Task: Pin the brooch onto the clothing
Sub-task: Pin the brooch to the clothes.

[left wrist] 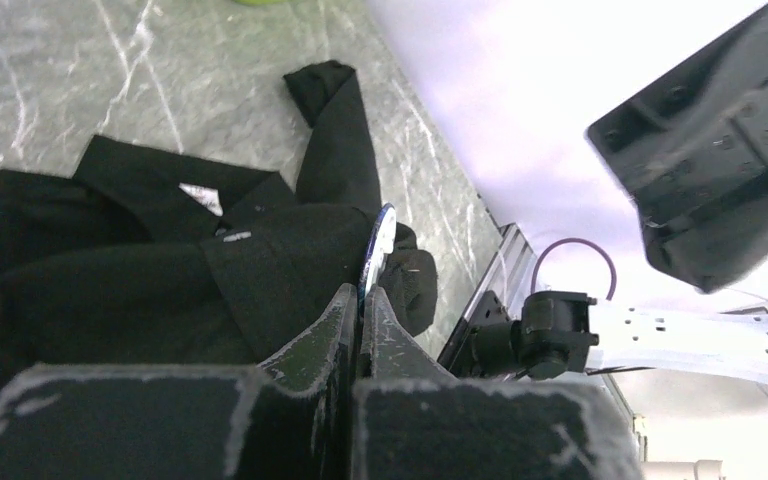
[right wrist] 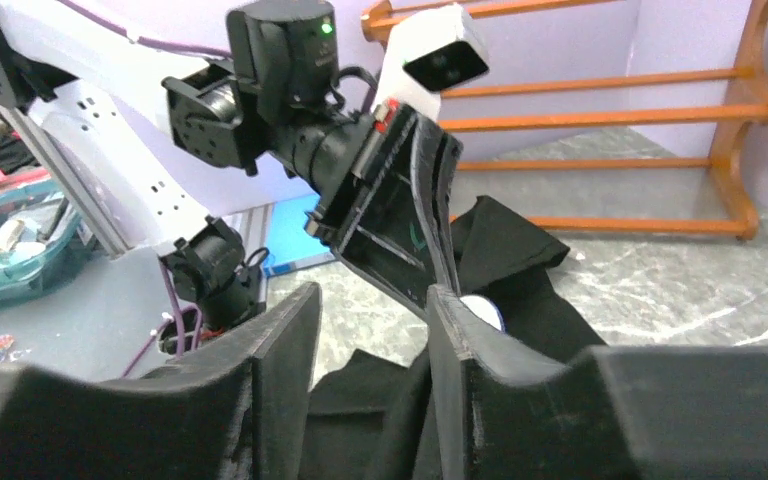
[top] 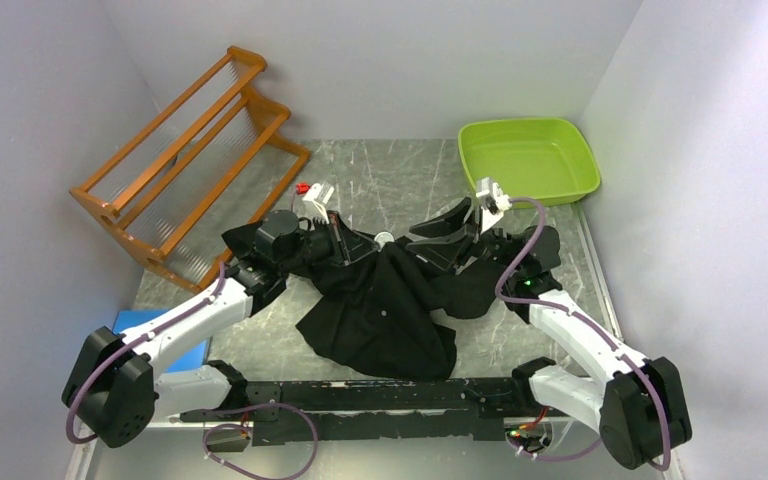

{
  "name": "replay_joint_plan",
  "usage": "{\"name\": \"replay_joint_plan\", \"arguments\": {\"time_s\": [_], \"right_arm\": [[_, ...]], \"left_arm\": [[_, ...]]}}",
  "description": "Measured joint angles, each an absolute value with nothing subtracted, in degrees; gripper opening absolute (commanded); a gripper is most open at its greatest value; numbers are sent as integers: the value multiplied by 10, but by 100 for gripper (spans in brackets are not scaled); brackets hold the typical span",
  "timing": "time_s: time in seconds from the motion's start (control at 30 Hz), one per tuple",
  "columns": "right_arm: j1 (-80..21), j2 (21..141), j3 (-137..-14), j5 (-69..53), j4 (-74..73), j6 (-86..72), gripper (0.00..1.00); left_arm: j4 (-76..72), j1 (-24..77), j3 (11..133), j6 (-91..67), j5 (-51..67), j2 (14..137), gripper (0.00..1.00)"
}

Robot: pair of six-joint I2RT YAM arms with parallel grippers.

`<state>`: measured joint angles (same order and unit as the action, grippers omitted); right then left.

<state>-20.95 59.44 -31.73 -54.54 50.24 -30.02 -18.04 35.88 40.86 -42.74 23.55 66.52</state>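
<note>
The clothing (top: 380,310), a black shirt, lies crumpled in the middle of the table, and its white neck label (left wrist: 200,197) shows in the left wrist view. The brooch (top: 385,238) is a small pale disc above the shirt's upper part. My left gripper (left wrist: 360,295) is shut on the brooch (left wrist: 378,250), which shows edge-on between the tips. From the right, my right gripper (right wrist: 372,295) faces it with its jaws open and shirt fabric below the gap. The brooch (right wrist: 482,312) peeks out just behind the right-hand finger (right wrist: 460,340). Both grippers (top: 360,243) (top: 422,240) meet over the shirt.
A green tub (top: 530,160) stands at the back right. An orange wooden rack (top: 190,165) leans at the back left. A blue flat item (top: 160,325) lies by the left arm. Grey walls close in the marble-patterned table (top: 400,170) on three sides.
</note>
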Motion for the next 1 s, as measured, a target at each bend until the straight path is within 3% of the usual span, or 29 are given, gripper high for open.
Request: {"name": "replay_joint_plan", "arguments": {"time_s": [0.2, 0.4, 0.67, 1.0], "right_arm": [[-211, 588, -317, -544, 518, -295, 82], [-211, 580, -317, -527, 474, -264, 95], [-211, 595, -328, -500, 378, -221, 99], [-216, 716, -376, -564, 350, -208, 96]], "left_arm": [[-168, 357, 400, -427, 228, 665, 3], [-173, 357, 397, -424, 230, 665, 3], [-187, 357, 396, -406, 246, 668, 3], [-229, 357, 396, -381, 318, 684, 3]]}}
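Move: The brooch, pinched at its edge in the left fingertips with the black clothing drawn up to it, lies about 2 cm ahead, 6 cm left and 6 cm below the right hand; from the left hand it is 1 cm ahead, 3 cm right, at about its height. On the table some 30 cm under the right hand lie the clothing's lower part, 8 cm back and 8 cm left, and a bunched sleeve, about level and 10 cm right. At the brooch, still held in the shut left fingers, the right hand returns with its part-open jaws spreading to nearly full width: after a slight rise it sinks roughly 7 cm while reaching forward, edging left at the end, its fingers tipping down about 10 degrees to straddle the brooch. The left hand holds its place, then late on eases back and right, turning a little clockwise. ##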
